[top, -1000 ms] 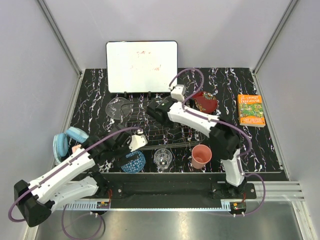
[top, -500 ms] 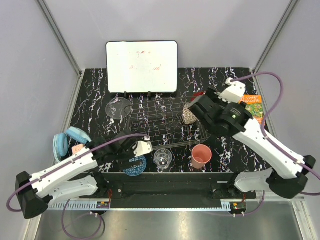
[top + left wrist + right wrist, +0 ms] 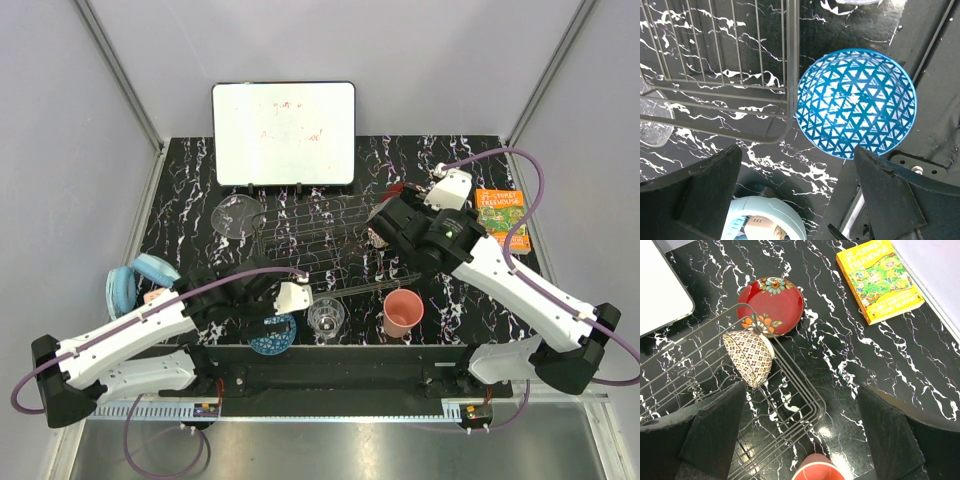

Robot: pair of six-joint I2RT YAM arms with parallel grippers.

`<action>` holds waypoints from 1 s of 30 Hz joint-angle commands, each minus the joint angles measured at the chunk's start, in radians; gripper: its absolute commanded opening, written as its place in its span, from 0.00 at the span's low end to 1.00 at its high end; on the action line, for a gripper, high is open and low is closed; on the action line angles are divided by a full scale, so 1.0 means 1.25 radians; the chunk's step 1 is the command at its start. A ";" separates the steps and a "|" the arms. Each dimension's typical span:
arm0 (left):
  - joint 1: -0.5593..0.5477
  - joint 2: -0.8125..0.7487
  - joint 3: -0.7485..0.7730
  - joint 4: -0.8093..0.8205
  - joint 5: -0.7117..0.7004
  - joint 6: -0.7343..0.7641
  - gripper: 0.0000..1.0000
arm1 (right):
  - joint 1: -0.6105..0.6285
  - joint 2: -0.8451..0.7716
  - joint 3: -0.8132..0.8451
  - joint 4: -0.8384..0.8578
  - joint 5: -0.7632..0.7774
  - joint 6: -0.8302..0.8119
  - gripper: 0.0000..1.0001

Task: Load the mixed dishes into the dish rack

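The wire dish rack (image 3: 315, 245) sits mid-table. A beige netted-pattern bowl (image 3: 749, 358) stands on edge in its right corner. Just behind that corner lies the red patterned plate (image 3: 771, 305), mostly hidden under my right arm in the top view. My right gripper (image 3: 801, 387) hangs open and empty above the rack's right corner (image 3: 398, 228). The blue mosaic bowl (image 3: 856, 102) rests on the table at the rack's near left corner, and my left gripper (image 3: 799, 150) hovers open above it (image 3: 265, 305). Also on the table are a clear plate (image 3: 237, 215), a glass tumbler (image 3: 326, 318) and a pink cup (image 3: 403, 312).
A whiteboard (image 3: 284, 133) stands at the back behind the rack. An orange book (image 3: 500, 218) lies at the right. Light blue headphones (image 3: 130, 285) lie at the left, under my left arm. Grey walls close in the table on three sides.
My right arm swung from over the rack's middle to its right corner and opened fully; the beige bowl now stands in the rack. My left gripper shifted right over the blue bowl.
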 commanded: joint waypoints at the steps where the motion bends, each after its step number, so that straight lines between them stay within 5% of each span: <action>1: 0.005 -0.015 0.012 -0.025 0.040 -0.015 0.99 | 0.004 0.000 -0.007 0.011 -0.002 0.002 1.00; 4: 0.005 -0.002 0.046 -0.053 0.127 -0.031 0.99 | 0.003 0.000 -0.017 0.006 -0.008 0.007 1.00; 17: 0.072 0.131 0.046 0.121 0.136 -0.064 0.99 | 0.002 -0.023 -0.045 -0.037 -0.020 0.059 1.00; 23: 0.321 0.231 0.104 0.138 0.196 -0.018 0.99 | 0.003 -0.038 -0.053 -0.043 -0.020 0.062 1.00; 30: 0.395 0.262 0.141 0.149 0.181 0.012 0.99 | 0.003 -0.045 -0.066 -0.044 -0.024 0.069 1.00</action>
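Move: The dish rack's near-left corner, which stands skewed towards the robot, is about 3 cm ahead of the left hand, 3 cm to its right and 4 cm below. The blue bowl is some 4 cm back and 4 cm right, about 9 cm down; the glass tumbler is roughly 16 cm right and 1 cm back, the clear plate some 26 cm ahead and 7 cm left. From the right hand that corner is about 11 cm back, 44 cm left and 20 cm below. The rack's near-left corner comes between the left hand's open fingers and is pushed forward by the rear finger. The left hand first eases about 2 cm back, drifts right while sinking, then sweeps some 11 cm forward, away from the blue bowl, veering left and turning some 20 degrees counter-clockwise. The empty right hand sinks about 2 cm and eases back slightly. ##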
